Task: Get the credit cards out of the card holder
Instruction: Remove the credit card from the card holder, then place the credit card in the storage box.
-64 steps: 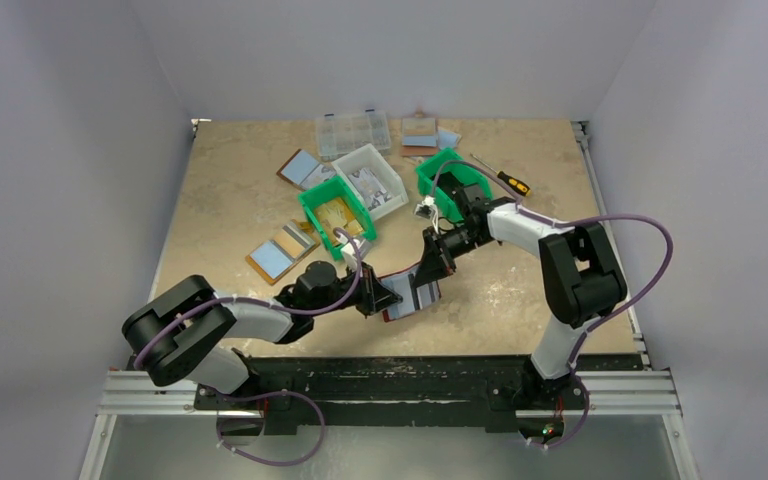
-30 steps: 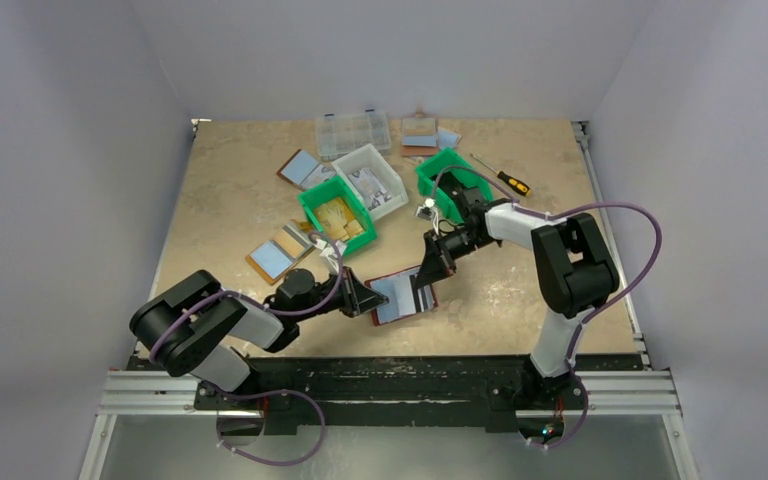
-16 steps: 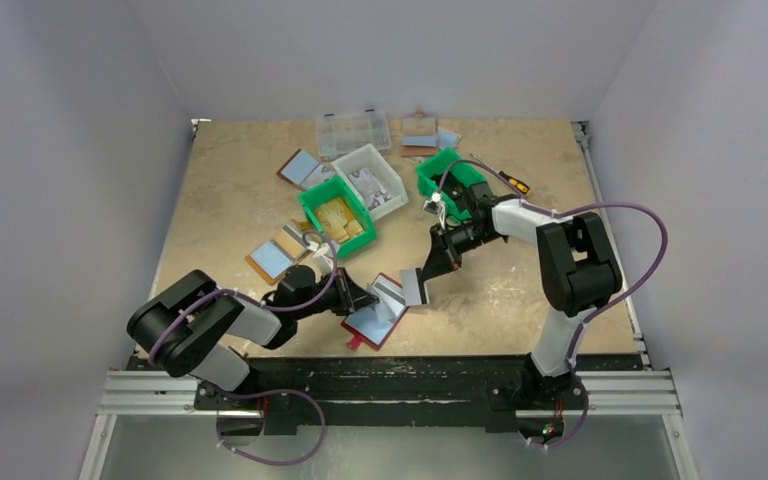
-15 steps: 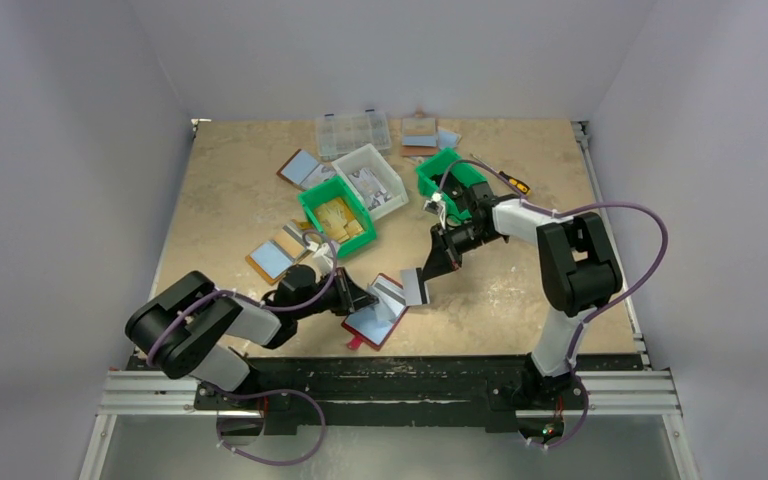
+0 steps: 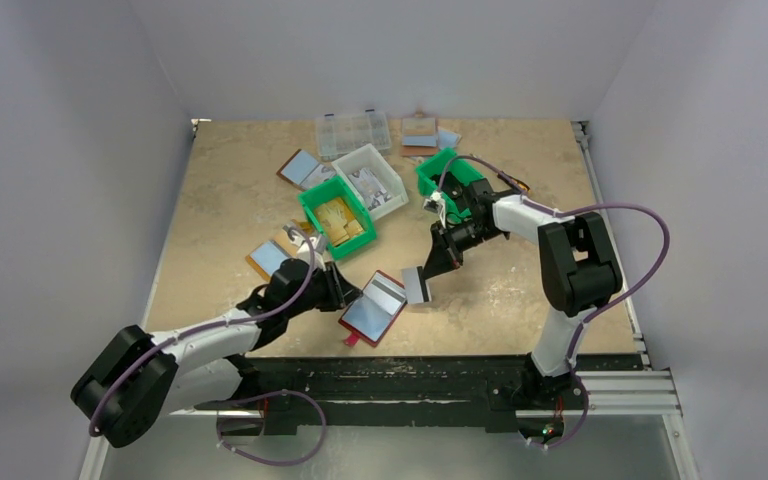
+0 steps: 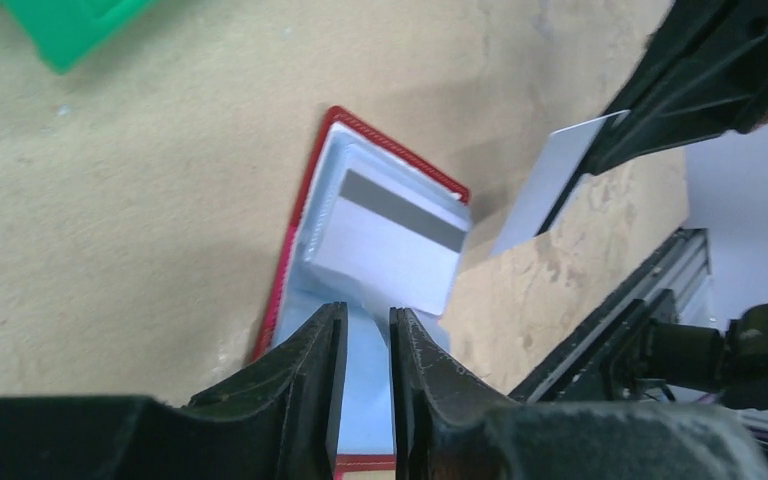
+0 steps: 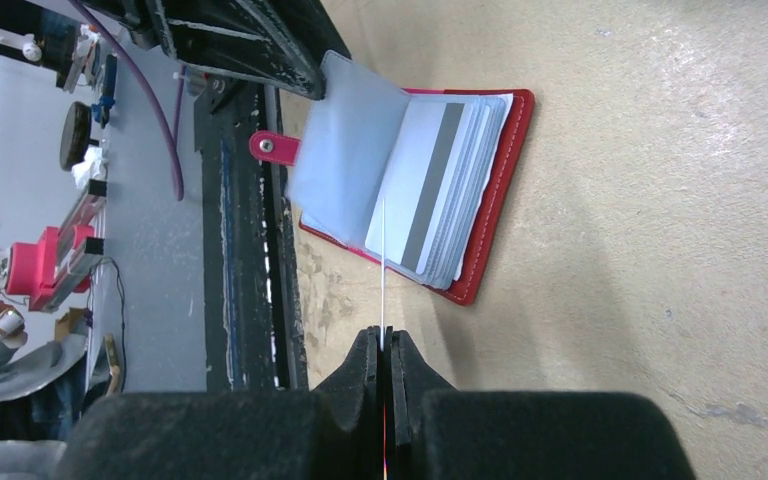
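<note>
The card holder (image 5: 372, 308) lies open on the table, red rim down and pale blue panels up; in the right wrist view the card holder (image 7: 490, 215) shows its red tab and a stack of sleeves. A grey credit card (image 6: 392, 232) with a dark band lies flat in the sleeves. My left gripper (image 5: 344, 290) hovers at the holder's left edge, and in its wrist view the left gripper (image 6: 368, 314) is slightly open, blue panel showing through the gap. My right gripper (image 5: 438, 264) is shut on another credit card (image 5: 417, 285), lifted just right of the holder and seen edge-on as a thin card (image 7: 384, 265).
Two green bins (image 5: 336, 218) (image 5: 450, 178), a white bin (image 5: 371, 178) and a clear organiser box (image 5: 353, 130) stand behind. Tan-rimmed bifolds (image 5: 280, 252) (image 5: 305, 167) lie at the left. A screwdriver (image 5: 508, 181) lies far right. The black front rail (image 5: 390, 372) is close to the holder.
My left gripper has loosened its hold and drawn back left, the arm stretching low. The card holder now lies flat and open. The right gripper, still shut on its card, has lifted slightly away.
</note>
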Action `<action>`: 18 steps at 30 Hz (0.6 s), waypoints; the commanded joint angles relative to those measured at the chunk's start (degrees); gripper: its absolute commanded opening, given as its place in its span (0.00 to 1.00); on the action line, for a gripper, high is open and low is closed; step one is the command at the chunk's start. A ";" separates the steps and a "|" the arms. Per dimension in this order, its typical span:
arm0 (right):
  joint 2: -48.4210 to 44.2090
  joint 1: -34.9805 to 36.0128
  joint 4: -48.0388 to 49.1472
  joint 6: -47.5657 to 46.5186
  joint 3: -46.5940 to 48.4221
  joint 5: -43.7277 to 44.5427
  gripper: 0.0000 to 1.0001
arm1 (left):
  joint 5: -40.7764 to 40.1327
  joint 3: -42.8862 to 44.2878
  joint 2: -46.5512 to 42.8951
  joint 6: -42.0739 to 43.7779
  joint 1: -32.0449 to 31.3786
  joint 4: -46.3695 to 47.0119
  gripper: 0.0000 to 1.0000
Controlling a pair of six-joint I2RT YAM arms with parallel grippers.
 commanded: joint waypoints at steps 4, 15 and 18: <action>-3.32 -0.24 -2.23 -3.43 2.14 -0.33 0.00 | -6.02 3.29 -2.73 4.36 0.62 -15.06 0.22; -6.70 -0.32 -5.79 -9.59 3.38 0.67 0.00 | -12.00 0.14 -29.31 -2.99 0.69 -28.56 0.58; -9.26 -0.33 -4.58 -9.94 2.71 2.20 0.00 | -13.07 -0.38 -35.06 -5.61 0.68 -29.85 0.84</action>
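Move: The open card holder's middle lies about 4 cm right of the left hand, 3 cm back and 5 cm below, with its clear sleeve raised at the fingertips. The credit card in the right fingers is some 13 cm right of the left hand and 1 cm ahead; the left green tray is 17 cm ahead, 4 cm left. From the right hand, the holder is roughly 12 cm left, 8 cm back and 7 cm below. Left hand sweeps 5 cm left, dipping, then rises off the sleeve, opening wide; right lifts its pinched card slightly. ##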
